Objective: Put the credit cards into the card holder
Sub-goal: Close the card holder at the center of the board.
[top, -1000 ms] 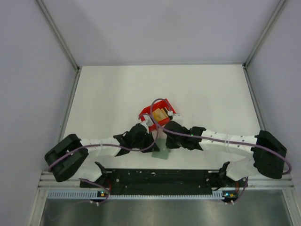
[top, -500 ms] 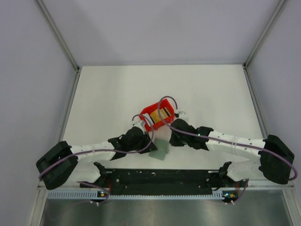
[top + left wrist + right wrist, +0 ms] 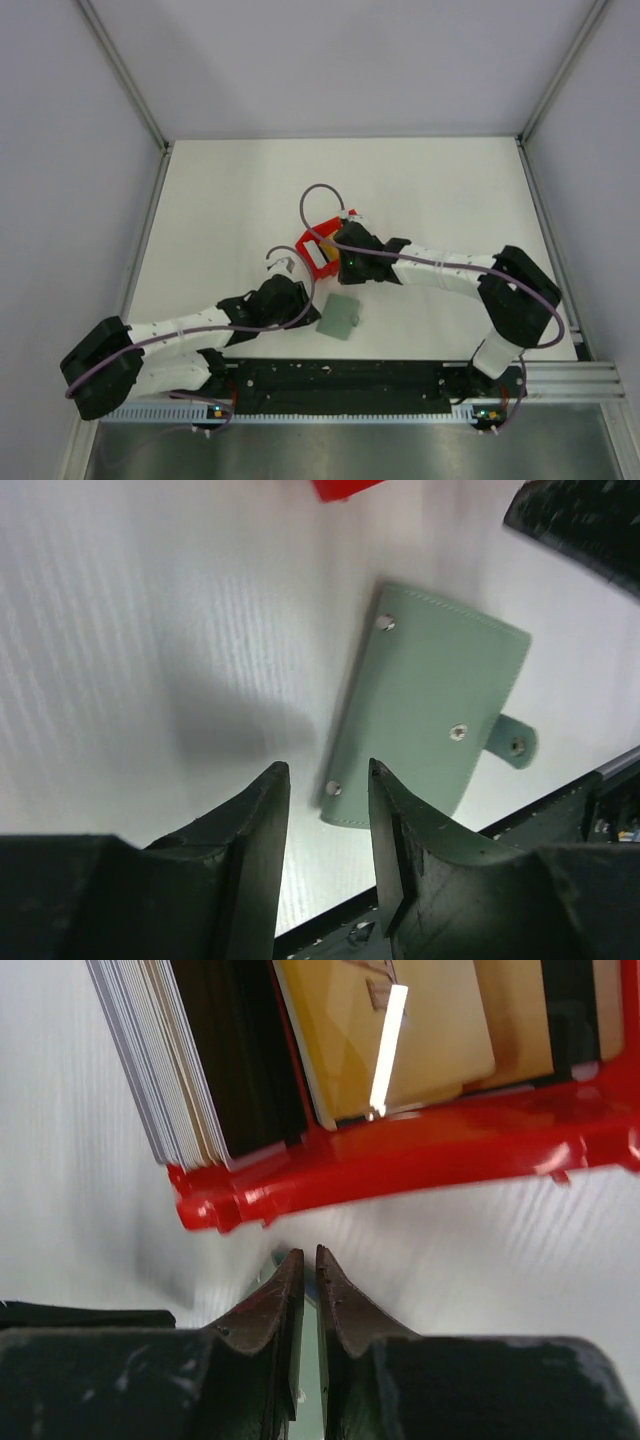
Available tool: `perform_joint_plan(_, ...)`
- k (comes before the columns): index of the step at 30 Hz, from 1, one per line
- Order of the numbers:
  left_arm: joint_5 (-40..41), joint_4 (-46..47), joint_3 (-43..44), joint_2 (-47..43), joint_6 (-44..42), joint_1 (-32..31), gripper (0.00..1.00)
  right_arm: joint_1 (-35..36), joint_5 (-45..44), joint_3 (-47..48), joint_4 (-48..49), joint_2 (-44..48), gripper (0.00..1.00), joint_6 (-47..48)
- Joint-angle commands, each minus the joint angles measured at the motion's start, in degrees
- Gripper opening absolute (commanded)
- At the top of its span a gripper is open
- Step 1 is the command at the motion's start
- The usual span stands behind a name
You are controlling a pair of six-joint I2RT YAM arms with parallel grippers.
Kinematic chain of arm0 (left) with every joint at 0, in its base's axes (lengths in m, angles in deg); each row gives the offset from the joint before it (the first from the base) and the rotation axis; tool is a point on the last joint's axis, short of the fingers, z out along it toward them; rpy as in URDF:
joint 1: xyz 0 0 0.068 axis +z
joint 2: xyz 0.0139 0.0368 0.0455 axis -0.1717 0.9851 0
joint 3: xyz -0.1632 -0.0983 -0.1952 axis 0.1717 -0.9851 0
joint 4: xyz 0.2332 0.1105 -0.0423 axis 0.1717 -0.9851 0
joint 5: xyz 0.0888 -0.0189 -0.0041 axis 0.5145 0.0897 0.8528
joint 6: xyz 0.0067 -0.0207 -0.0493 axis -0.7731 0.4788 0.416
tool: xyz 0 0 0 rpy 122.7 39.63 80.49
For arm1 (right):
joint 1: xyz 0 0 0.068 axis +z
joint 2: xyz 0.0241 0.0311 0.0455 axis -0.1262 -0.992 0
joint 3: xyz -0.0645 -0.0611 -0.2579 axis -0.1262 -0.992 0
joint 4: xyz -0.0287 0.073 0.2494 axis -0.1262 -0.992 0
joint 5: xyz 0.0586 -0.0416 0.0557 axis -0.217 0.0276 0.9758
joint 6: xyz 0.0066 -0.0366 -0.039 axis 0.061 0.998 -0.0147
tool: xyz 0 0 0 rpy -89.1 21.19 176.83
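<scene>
The grey-green card holder (image 3: 339,317) (image 3: 430,720) lies folded shut on the table near the front edge, its snap tab to one side. The credit cards stand in the red bin (image 3: 312,243): gold ones (image 3: 400,1030) and a whitish stack (image 3: 160,1060). My left gripper (image 3: 303,305) (image 3: 327,770) is open and empty, its tips just short of the holder's near corner. My right gripper (image 3: 338,262) (image 3: 308,1253) hovers at the bin's near wall (image 3: 400,1160), jaws together but for a thin slit, nothing in them. A sliver of the holder (image 3: 308,1366) shows through that slit.
The black rail (image 3: 340,375) with both arm bases runs along the table's front edge, just in front of the holder. A purple cable (image 3: 315,190) loops above the bin. Grey walls enclose the white table (image 3: 240,190) on three sides.
Both grippers have left the card holder, which now lies alone on the table. The left arm drew back left and opened. The right gripper moved up to the red bin.
</scene>
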Motion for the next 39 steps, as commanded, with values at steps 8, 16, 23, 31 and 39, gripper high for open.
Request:
perform_joint_plan(8,-3.6,10.5,-7.3,1.4,2.6,-0.2,0.43,-3.6,1.8,9.6,4.3,-9.1,0.11,6.1)
perform_joint_plan(16,-7.9,15.8,-5.6,7.2,3.5,-0.3,0.44,-6.4,6.6,10.9,4.4,-8.1,0.17,9.2)
perform_joint_plan(23,-4.5,10.4,-3.9,8.1,6.3,-2.1,0.42,-6.3,8.7,-4.5,1.6,10.5,0.34,4.1)
perform_joint_plan(31,3.4,11.7,-4.2,9.0,11.2,-9.0,0.42,-6.3,12.5,-21.1,5.8,24.5,0.60,-2.3)
perform_joint_plan(39,6.6,13.3,-4.0,10.6,12.0,-10.8,0.43,-6.4,13.6,-19.1,8.7,17.5,0.62,2.6)
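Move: The closed card holder lies about 5 cm to the left hand's right, 1 cm ahead and 3 cm below. From the right hand it is about 9 cm back, 1 cm left and 5 cm down. Its strap sticks out some 5 cm to the right of the holder's middle and about 1 cm nearer the bases. The red card rack's middle is roughly 8 cm ahead of the right hand, 2 cm left and 3 cm below. The red rack is pushed forward by the right hand's nearly shut fingers for about 5 cm; that hand then arcs up, back and right, about 11 cm back, opening and sinking beside the holder's strap side. The left hand dips, then slides low to the right and slightly back, fingers still half open, pushing the holder's near-left edge. ##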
